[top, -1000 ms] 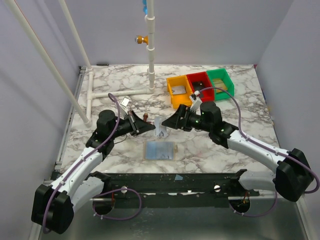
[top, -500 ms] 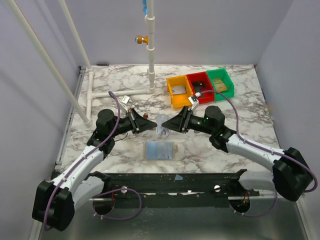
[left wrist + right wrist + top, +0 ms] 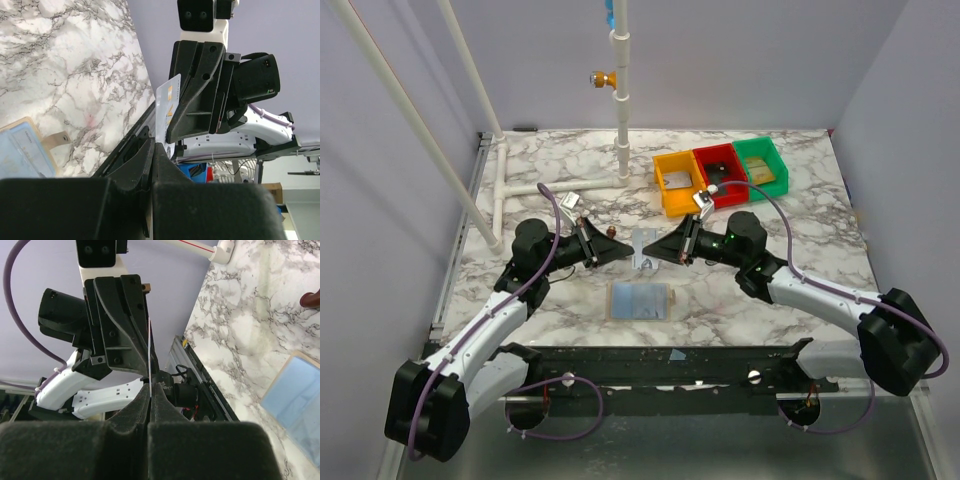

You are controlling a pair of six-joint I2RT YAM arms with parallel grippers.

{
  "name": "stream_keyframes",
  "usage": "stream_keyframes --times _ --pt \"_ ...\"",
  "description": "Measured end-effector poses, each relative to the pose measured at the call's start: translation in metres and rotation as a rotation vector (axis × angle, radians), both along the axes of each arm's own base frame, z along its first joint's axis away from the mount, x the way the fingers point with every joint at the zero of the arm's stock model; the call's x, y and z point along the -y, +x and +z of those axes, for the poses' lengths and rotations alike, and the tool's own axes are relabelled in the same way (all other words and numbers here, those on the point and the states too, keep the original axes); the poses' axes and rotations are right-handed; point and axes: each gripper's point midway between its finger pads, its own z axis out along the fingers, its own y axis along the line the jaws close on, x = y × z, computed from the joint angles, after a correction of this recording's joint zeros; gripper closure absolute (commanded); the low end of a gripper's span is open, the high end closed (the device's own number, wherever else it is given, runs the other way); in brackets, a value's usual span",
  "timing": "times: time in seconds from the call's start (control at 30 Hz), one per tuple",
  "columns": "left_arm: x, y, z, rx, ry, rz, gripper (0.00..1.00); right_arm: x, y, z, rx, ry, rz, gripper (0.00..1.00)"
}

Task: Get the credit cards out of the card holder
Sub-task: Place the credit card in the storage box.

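Observation:
Above the middle of the table, both grippers meet tip to tip on one thin upright piece [image 3: 641, 247]. My left gripper [image 3: 626, 252] [image 3: 153, 145] is shut on one side of it. The piece is a white credit card [image 3: 167, 107] with orange marks. From the other side my right gripper [image 3: 656, 250] [image 3: 150, 385] is shut on that card, which shows edge-on as a thin white line [image 3: 149, 350] between its pads. The card is fully out of the card holder, which lies on the table below.
A flat light-blue rectangle with a tan border [image 3: 640, 300] [image 3: 295, 400] lies on the marble below the grippers. Yellow [image 3: 678, 182], red [image 3: 718, 172] and green [image 3: 761, 165] bins stand at the back right. White pipes [image 3: 620, 100] rise at the back and left.
The right gripper has moved left up to the held piece and gone from wide open to shut on the card. The left gripper has stayed shut and shifted only slightly.

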Motion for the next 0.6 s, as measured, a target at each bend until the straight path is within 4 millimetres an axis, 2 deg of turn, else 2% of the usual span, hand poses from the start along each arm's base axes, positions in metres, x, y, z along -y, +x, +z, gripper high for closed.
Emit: stream_keyframes --times 0.03,0.1,0.13,0.17,0.2,0.47,0.6 --pt "0.0 0.0 0.0 0.0 0.0 0.0 0.77 0.0 0.0 0.0 0.0 0.0 0.0 0.99" --pt "0.0 0.0 -0.001 0.007 0.004 -0.001 0.38 0.0 0.0 0.0 0.0 0.0 0.0 0.99" --pt "0.0 0.0 -0.001 0.003 0.004 -0.001 0.15 0.0 0.0 0.0 0.0 -0.001 0.0 0.99" --pt "0.0 0.0 -0.001 0.006 0.007 -0.001 0.04 0.0 0.0 0.0 0.0 -0.001 -0.001 0.99" --pt "-0.001 -0.001 -0.002 0.005 0.01 -0.002 0.01 0.0 0.0 0.0 0.0 -0.001 -0.001 0.99" --pt "-0.008 -0.006 -0.012 0.007 0.072 0.029 0.01 0.002 0.004 -0.01 -0.035 -0.035 -0.033 0.99" --pt "-0.017 -0.006 -0.025 -0.002 0.148 0.08 0.01 0.012 0.021 -0.013 -0.07 -0.043 -0.13 0.99"
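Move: The right gripper and the left gripper both hold the credit card; its middle lies about 2 cm to the right of the left hand. From the right hand the middle of the storage box is some 31 cm ahead, 20 cm right and 21 cm below, its orange compartment only about 9 cm right and 30 cm ahead. From the right hand too, the brown pipe lies 12 cm ahead and 10 cm left, the card holder 3 cm back and 2 cm left, both near table level. From the left hand the box is about 31 cm ahead, 24 cm right. Open the left gripper wide so it lets go of the credit card, then draw it down and to the left, about 3 cm in all, clear of the card. Keep the right fingers shut on the card; once the left has opened, start the right hand forward towards the storage box, roughly 2 cm, sinking and easing right a little as the wrist turns slightly clockwise. ##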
